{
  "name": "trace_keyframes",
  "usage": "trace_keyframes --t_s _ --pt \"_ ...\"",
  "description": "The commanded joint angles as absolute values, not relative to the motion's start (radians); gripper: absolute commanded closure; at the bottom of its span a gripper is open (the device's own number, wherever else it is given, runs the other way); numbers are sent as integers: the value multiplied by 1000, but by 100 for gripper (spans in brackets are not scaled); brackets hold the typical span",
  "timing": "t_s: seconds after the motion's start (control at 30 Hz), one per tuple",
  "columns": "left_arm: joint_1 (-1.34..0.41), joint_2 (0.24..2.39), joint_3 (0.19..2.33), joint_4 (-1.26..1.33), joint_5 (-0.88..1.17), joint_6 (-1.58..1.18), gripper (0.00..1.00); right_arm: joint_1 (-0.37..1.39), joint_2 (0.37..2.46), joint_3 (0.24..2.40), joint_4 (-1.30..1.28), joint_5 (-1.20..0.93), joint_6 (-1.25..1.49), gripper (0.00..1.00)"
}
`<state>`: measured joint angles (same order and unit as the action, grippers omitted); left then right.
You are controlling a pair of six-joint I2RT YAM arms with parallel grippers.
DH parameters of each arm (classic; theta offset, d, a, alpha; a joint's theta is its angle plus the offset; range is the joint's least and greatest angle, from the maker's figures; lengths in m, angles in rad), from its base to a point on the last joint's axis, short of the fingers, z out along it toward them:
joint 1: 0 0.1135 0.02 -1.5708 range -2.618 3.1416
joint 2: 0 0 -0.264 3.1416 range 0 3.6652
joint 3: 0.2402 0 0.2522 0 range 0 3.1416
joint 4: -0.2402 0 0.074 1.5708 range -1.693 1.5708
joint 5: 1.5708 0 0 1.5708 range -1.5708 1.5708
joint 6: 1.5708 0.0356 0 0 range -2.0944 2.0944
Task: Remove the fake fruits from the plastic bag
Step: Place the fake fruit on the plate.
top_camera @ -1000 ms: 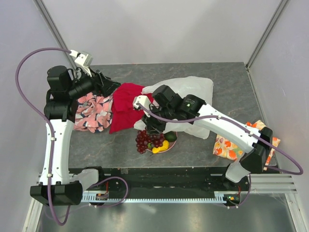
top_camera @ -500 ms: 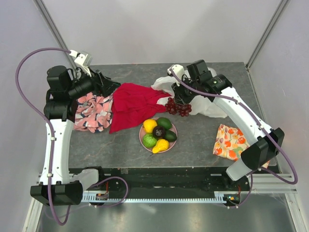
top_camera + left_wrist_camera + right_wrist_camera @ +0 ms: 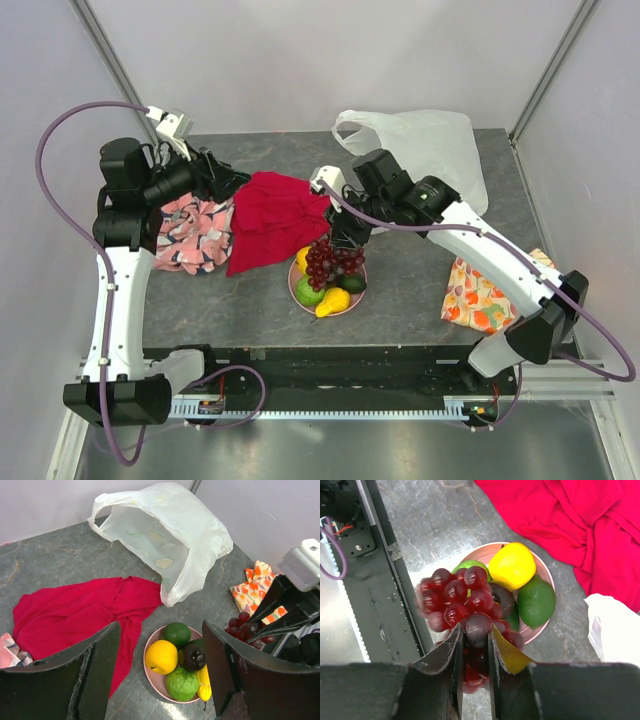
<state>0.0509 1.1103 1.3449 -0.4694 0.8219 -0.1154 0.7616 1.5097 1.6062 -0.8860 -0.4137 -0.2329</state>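
Note:
My right gripper (image 3: 343, 238) (image 3: 476, 630) is shut on the dark red grape bunch (image 3: 333, 262) (image 3: 456, 601), which hangs just above the pink plate (image 3: 359, 291) (image 3: 548, 578). On the plate lie a yellow citrus (image 3: 161, 656) (image 3: 512, 565), a lime (image 3: 176, 634) (image 3: 536, 601), a dark avocado (image 3: 192, 656), a bumpy green fruit (image 3: 181, 683) and a yellow pear (image 3: 334, 301). The plastic bag (image 3: 425, 145) (image 3: 165, 535) lies at the back right, mouth open. My left gripper (image 3: 230, 180) (image 3: 161, 625) stands open and empty above the red cloth's left end.
A red cloth (image 3: 270, 215) (image 3: 580, 525) lies left of the plate, with a pink floral cloth (image 3: 190, 230) beyond it. An orange fruit-printed cloth (image 3: 480, 295) sits at the right. The black frame rail (image 3: 380, 580) runs along the table's near edge.
My right gripper has carried the grape bunch from beside the bag to above the plate. The bag now lies farther back and puffed open. The left arm has not moved.

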Motion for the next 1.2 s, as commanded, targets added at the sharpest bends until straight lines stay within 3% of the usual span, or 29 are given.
trace_keyframes --t_s 0.0,0.27,0.53,0.67,0.83,1.07,1.17 --pt "61 1092 1345 -442 851 -141 27 767 1569 1637 -815 -436 -255 100" --pt "66 1089 1325 -445 848 -132 27 785 1651 1678 -819 -433 -302 100" --pt "67 1104 1322 -443 850 -126 27 788 1651 1589 -818 -336 -382 100" --pt "66 1121 1325 -434 857 -135 27 788 1658 1557 -813 -319 -394 87" --pt "66 1131 1333 -429 859 -138 27 787 1680 1551 -801 -298 -394 85" --pt "66 1132 1327 -430 859 -138 27 787 1703 1555 -799 -268 -390 54" --pt "66 1134 1328 -429 861 -138 27 787 1698 1565 -801 -264 -385 49"
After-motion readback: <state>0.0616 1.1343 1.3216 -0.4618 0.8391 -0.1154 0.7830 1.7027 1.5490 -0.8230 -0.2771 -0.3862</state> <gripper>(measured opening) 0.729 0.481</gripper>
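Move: The right hand already holds the grapes by their top. The plate they go to has its middle about 3 cm ahead of this hand, 4 cm to its left and some 19 cm below. On it, from the hand, the yellow fruit lies about 6 cm ahead and 8 cm left, the green fruit 1 cm back and 8 cm left, and the yellow pear 3 cm back and 3 cm left. From the idle left hand the plate is about 5 cm back, 20 cm right and 31 cm below. Lower the right gripper with the hanging grapes about 9 cm onto the fruits in the plate, easing some 3 to 4 cm forward on the way down and letting the fingers tip about 15 degrees steeper. Keep the grip until nearly at the bottom, then open the fingers part way to let go of the grapes on top of the other fruits. ##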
